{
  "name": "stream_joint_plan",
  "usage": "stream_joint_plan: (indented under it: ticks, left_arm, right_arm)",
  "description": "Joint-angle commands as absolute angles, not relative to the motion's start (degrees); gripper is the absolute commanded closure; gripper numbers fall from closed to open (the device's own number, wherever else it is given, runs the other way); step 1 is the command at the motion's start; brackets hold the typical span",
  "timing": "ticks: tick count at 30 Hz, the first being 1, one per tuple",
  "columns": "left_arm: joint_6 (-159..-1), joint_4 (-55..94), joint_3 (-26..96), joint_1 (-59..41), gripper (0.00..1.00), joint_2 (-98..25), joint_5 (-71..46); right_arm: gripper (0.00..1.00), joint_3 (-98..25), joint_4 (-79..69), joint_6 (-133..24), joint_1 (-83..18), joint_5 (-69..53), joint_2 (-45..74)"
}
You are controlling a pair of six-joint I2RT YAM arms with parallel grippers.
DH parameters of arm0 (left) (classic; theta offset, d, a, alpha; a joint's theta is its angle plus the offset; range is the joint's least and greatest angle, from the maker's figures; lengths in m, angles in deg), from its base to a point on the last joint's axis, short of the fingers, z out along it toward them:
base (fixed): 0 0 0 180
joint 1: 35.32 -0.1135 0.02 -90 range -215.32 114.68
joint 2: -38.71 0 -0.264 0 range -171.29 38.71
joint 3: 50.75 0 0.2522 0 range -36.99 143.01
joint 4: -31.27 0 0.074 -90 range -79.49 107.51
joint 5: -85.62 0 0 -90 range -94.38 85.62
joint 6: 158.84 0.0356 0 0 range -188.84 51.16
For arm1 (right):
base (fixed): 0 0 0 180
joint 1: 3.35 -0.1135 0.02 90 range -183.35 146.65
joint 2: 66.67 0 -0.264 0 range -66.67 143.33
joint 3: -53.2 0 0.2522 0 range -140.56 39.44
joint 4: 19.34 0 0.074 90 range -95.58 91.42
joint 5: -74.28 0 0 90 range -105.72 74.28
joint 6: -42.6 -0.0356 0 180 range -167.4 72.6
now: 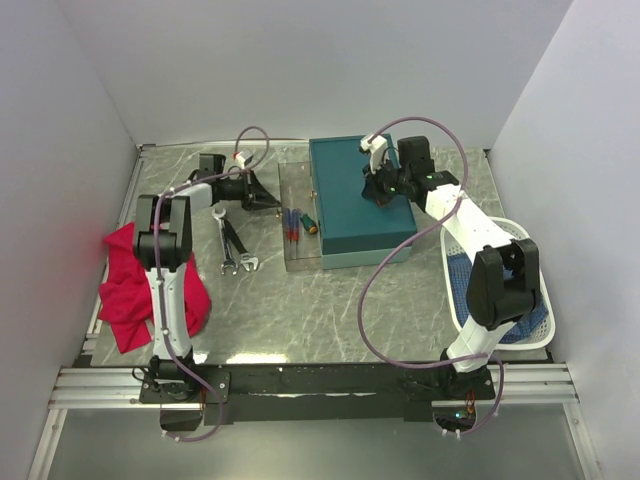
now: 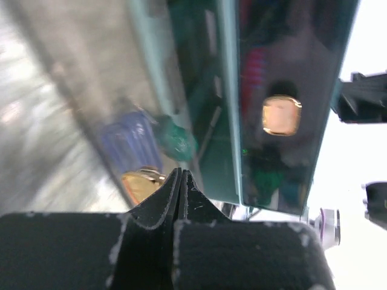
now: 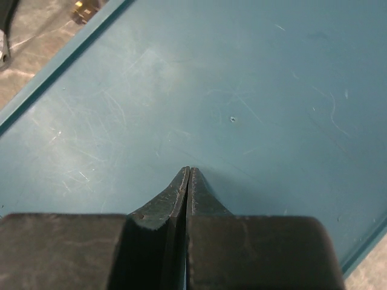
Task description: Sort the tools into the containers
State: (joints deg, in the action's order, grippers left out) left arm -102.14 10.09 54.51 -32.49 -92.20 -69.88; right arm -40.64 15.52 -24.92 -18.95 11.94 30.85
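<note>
The teal box [image 1: 355,225] lies at the back middle of the table, its teal top filling the right wrist view [image 3: 242,90]. My right gripper [image 1: 372,192] [image 3: 189,170] is shut and empty, tips down at that top. A clear tray [image 1: 298,255] on the box's left side holds two red-and-blue screwdrivers [image 1: 290,222] and a stubby orange-and-green screwdriver [image 1: 310,225]. My left gripper [image 1: 272,203] [image 2: 182,172] is shut and empty at the tray's left edge; the blue handles [image 2: 130,142] and orange end [image 2: 142,184] show blurred ahead. Silver wrenches [image 1: 232,245] lie on the table.
The white basket [image 1: 540,275] with blue mesh lining stands at the right, partly under the right arm. A red cloth [image 1: 125,290] lies by the left arm's base. White walls close in the back and both sides. A gold latch [image 2: 281,116] shows on the box.
</note>
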Motion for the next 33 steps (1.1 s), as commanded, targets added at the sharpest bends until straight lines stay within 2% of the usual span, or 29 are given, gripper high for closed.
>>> stream_joint_plan:
  ticks: [1,8,12,21,24,29,33]
  left_arm:
    - [-108.6,23.8,55.0,-29.6,0.99,-94.6,-81.7]
    - [-116.4,32.9,55.3,-26.0,0.99,-97.2,-81.9]
    - [-126.6,47.7,55.2,-24.0,0.99,-100.1,-81.7]
    - [-126.7,46.3,58.4,-22.2,0.99,-102.9,-81.9]
    - [-122.3,41.1,61.6,-22.0,0.99,-104.2,-81.4]
    - [-128.7,50.9,61.1,-21.3,0.97,-105.2,-81.6]
    - [-130.1,52.0,61.5,-20.7,0.95,-106.1,-81.8]
  right_arm:
    - [1.0,-40.5,23.2,-21.3,-19.9,16.7,35.4]
    - [1.0,-38.3,25.4,-19.1,-21.5,17.1,36.3]
    - [1.0,-38.6,26.2,-18.5,-22.3,17.7,37.2]
    - [1.0,-39.0,26.2,-17.6,-23.5,15.9,37.8]
    - [1.0,-38.8,26.3,-17.6,-23.8,15.6,37.8]
    - [1.0,-38.4,26.3,-17.4,-24.4,14.5,38.0]
    - [1.0,-38.3,26.4,-16.2,-25.1,13.3,38.5]
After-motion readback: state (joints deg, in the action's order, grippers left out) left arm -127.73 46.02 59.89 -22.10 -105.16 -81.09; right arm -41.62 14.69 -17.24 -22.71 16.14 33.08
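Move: My left fingertips are already on the front of the open lower drawer, by its knob; the drawer's middle is about 5 cm to the right, 2 cm back and 3 cm lower. In it the blue screwdrivers lie 3 cm right and 4 cm back, the green screwdriver 7 cm right and 4 cm back. The cabinet's middle is some 20 cm right and 1 cm ahead. From my right hand the cabinet's middle is 4 cm left and 9 cm below, the drawer 20 cm left and 4 cm back. With the shut fingers of my left hand I keep pushing the drawer front by its knob, about 10 cm to the right into the cabinet, fast at first and easing off at the end; the fingers swing some 15 degrees clockwise and level out a little. My right hand's shut fingertips stay on the cabinet top and slide about 4 cm left over it, turning slightly counter-clockwise. ##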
